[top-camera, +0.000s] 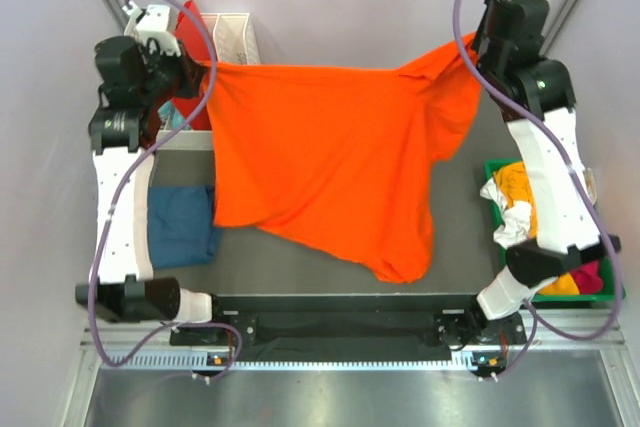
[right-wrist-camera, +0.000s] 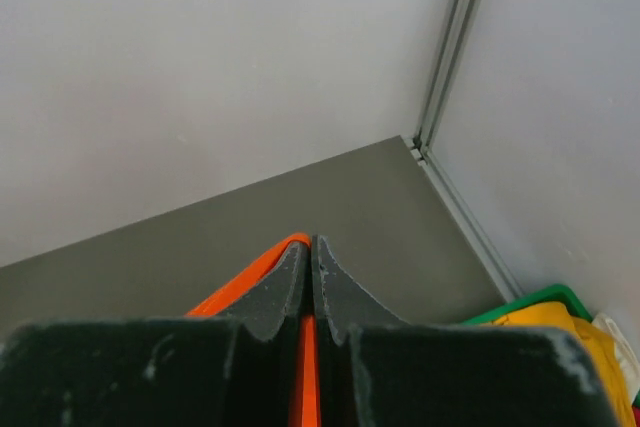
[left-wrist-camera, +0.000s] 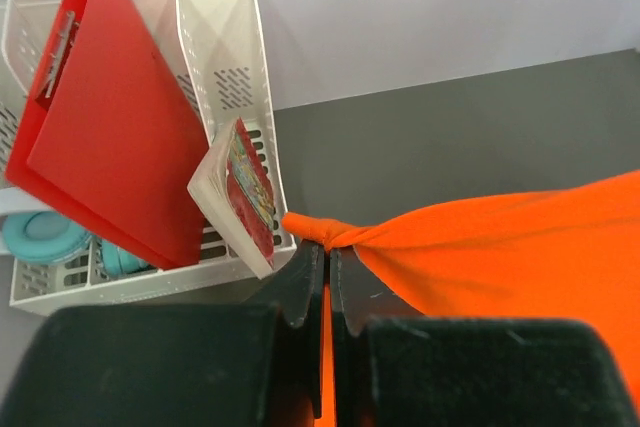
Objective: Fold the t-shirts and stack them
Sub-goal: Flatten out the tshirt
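A bright orange t-shirt (top-camera: 330,162) hangs stretched above the table between both arms. My left gripper (top-camera: 200,69) is shut on its far left corner, where the orange cloth (left-wrist-camera: 480,247) bunches at the fingertips of that gripper (left-wrist-camera: 328,247). My right gripper (top-camera: 478,42) is shut on the far right corner; an orange edge (right-wrist-camera: 250,277) shows beside its closed jaws (right-wrist-camera: 311,243). A folded dark teal-blue t-shirt (top-camera: 183,225) lies at the table's left. Yellow, white and pink t-shirts (top-camera: 518,197) sit in the green bin (top-camera: 492,169).
A white rack (left-wrist-camera: 225,67) at the far left holds a red plastic board (left-wrist-camera: 110,127), a thin booklet (left-wrist-camera: 245,192) and teal lids (left-wrist-camera: 40,237). The walls and a metal corner post (right-wrist-camera: 450,47) stand close behind both grippers.
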Action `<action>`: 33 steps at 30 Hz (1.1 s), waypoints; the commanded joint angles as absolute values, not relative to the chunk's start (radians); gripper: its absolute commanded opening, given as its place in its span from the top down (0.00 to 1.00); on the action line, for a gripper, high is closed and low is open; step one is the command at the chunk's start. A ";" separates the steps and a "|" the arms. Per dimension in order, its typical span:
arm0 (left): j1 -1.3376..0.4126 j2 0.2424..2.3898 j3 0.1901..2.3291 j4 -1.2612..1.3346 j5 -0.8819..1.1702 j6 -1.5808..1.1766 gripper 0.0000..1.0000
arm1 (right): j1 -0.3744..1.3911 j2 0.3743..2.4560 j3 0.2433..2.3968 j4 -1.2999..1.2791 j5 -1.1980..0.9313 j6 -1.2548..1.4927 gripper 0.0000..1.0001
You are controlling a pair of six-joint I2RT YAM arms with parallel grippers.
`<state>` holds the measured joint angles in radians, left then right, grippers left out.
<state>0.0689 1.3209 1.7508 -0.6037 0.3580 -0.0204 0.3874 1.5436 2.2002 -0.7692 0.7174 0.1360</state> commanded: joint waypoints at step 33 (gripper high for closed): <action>0.020 1.017 1.695 -0.515 0.351 -0.015 1.00 | 0.590 1.082 2.037 -0.606 0.870 -0.069 1.00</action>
<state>0.0162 1.1908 1.6398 -0.5095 0.3519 -0.0586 0.5369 1.1820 1.9388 -0.6022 0.7528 0.0086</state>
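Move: Both grippers already pinch the orange t-shirt high over the table; its middle hangs about 20 cm right of the left gripper, 10 cm back and 18 cm lower. From the left gripper, the folded blue shirt lies some 18 cm back, 12 cm left and 43 cm down, the white rack about 10 cm ahead, 13 cm left and 33 cm down. From the right gripper, the t-shirt's middle is roughly 22 cm left, 11 cm back and 25 cm down; the green basket sits 19 cm back, 20 cm right and 46 cm down. Snap the t-shirt out between both closed grippers: carry on forward about 10 cm with a slight dip, then whip both up and back to some 11 cm above the start, wrists tipping fingers up about 20 degrees. Sink again while drawing back, the right gripper ending farther back and higher than the left; keep both corners pinched. ##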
